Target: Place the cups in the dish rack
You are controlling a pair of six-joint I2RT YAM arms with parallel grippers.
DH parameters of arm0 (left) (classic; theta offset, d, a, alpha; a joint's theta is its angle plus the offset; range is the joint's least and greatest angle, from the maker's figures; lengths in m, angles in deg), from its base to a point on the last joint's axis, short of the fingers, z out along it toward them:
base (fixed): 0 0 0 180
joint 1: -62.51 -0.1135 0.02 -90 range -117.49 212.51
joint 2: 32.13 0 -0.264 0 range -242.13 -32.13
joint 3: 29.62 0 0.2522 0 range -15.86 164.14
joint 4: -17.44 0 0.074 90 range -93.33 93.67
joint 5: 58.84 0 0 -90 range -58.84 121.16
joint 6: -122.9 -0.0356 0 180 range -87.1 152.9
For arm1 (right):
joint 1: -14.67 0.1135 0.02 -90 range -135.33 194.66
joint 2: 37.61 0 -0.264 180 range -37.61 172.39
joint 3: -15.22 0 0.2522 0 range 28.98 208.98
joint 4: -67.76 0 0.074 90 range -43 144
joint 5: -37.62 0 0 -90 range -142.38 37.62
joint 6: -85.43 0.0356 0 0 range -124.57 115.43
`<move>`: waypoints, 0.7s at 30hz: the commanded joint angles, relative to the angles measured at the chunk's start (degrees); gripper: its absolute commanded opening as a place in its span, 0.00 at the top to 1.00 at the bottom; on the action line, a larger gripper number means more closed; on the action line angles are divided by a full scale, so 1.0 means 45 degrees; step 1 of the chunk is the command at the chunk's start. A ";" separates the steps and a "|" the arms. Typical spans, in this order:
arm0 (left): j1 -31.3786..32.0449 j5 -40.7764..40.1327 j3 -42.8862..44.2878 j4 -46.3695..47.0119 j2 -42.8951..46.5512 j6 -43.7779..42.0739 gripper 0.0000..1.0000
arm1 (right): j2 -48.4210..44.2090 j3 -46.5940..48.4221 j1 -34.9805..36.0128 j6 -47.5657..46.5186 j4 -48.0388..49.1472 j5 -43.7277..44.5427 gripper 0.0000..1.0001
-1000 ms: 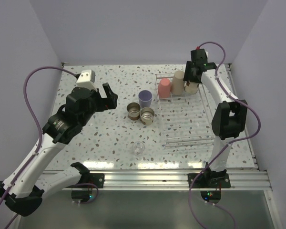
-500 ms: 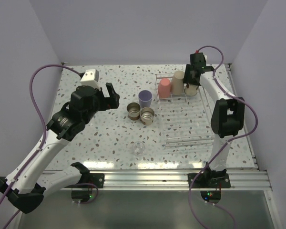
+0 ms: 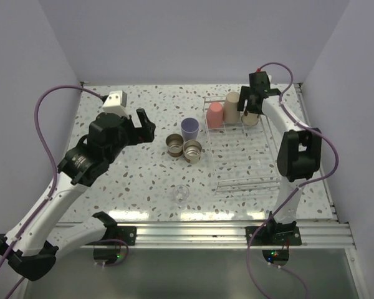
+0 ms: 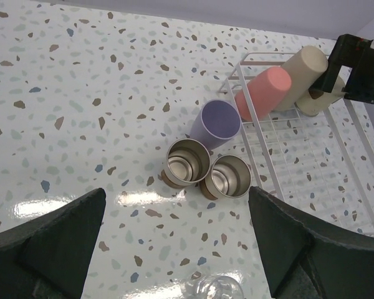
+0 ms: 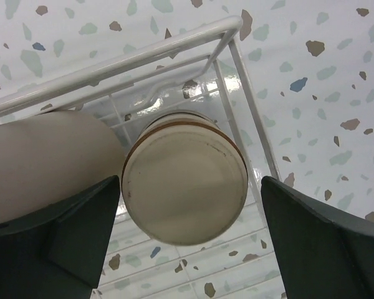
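The white dish rack (image 3: pixel 249 182) lies on the right of the table. At its far end a pink cup (image 3: pixel 214 114), a taller tan cup (image 3: pixel 232 107) and a short beige cup (image 3: pixel 252 116) stand upside down. My right gripper (image 3: pixel 249 104) hangs open above the short beige cup (image 5: pixel 184 187), with a gap on each side, beside the tan cup (image 5: pixel 50 162). Left of the rack stand a lavender cup (image 4: pixel 215 123) and two short cups with metal insides (image 4: pixel 187 163) (image 4: pixel 229 177), mouths up. My left gripper (image 4: pixel 176 200) is open above the table, left of these cups, holding nothing.
A small clear glass object (image 3: pixel 182 194) sits on the speckled table near its front edge, also low in the left wrist view (image 4: pixel 215 289). Lilac walls close the back and sides. A metal rail (image 3: pixel 206 233) runs along the near edge.
My right gripper has opened and let go of the short beige cup, which now stands in the rack's far corner. The left arm has shifted only slightly.
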 commanded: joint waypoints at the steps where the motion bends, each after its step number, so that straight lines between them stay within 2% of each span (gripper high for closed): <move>1: -0.0025 0.0048 0.0446 0.0112 0.0338 -0.0221 0.00 | -0.1717 -0.0024 -0.0081 -0.0038 0.0022 0.0044 0.02; 8: -0.0025 0.0341 0.0056 -0.0221 0.0377 -0.0241 0.00 | -0.4174 -0.0571 -0.0081 0.0762 -0.0777 -0.0365 0.02; 11: -0.0025 0.0614 -0.0257 -0.0104 0.0144 -0.0202 0.00 | -0.5075 -0.0922 -0.0061 0.1426 -0.0896 -0.1768 0.02; 12: -0.0025 0.0692 -0.0432 -0.0046 0.0046 -0.0202 0.00 | -0.5832 -0.1271 -0.0061 0.1795 -0.0877 -0.2952 0.02; 14: -0.0025 0.0868 -0.0570 0.0033 -0.0421 -0.0163 0.00 | -0.6752 -0.2361 -0.0042 0.2207 -0.0276 -0.4053 0.02; 15: -0.0025 0.0965 -0.0667 0.0072 -0.0598 -0.0144 0.00 | -0.7744 -0.2775 0.0036 0.2479 0.0038 -0.5566 0.02; 18: -0.0025 0.1064 -0.0687 0.0130 -0.1554 0.0012 0.00 | -0.9698 -0.4085 0.0231 0.3124 0.0938 -0.6847 0.02; 21: -0.0025 0.1064 -0.0629 0.0111 -0.2706 0.0052 0.01 | -1.0641 -0.4458 0.0562 0.3399 0.0648 -0.7963 0.02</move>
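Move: From my left hand, the nearer steel cup stands about 8 cm ahead, 6 cm right and 28 cm below. The second steel cup is 6 cm right of it and 2 cm nearer me; the purple cup is 6 cm farther out and 5 cm right of it. From my right hand that steel cup is roughly 15 cm back, 30 cm left and 9 cm below; the inverted cream cup sits right between my open fingertips, 4 cm below, with the tan cup 7 cm to its left and 2 cm farther out. My right hand, already open, comes clear of the inverted cream cup: straight up at first, then sweeping back and left over the rack, ending about 19 cm higher and 15 cm back, fingers tipping up and the wrist rolling left side up. My left hand hovers, then sinks some 7 cm towards the nearer steel cup, drifting a little right and tipping down, fingers wide open. ##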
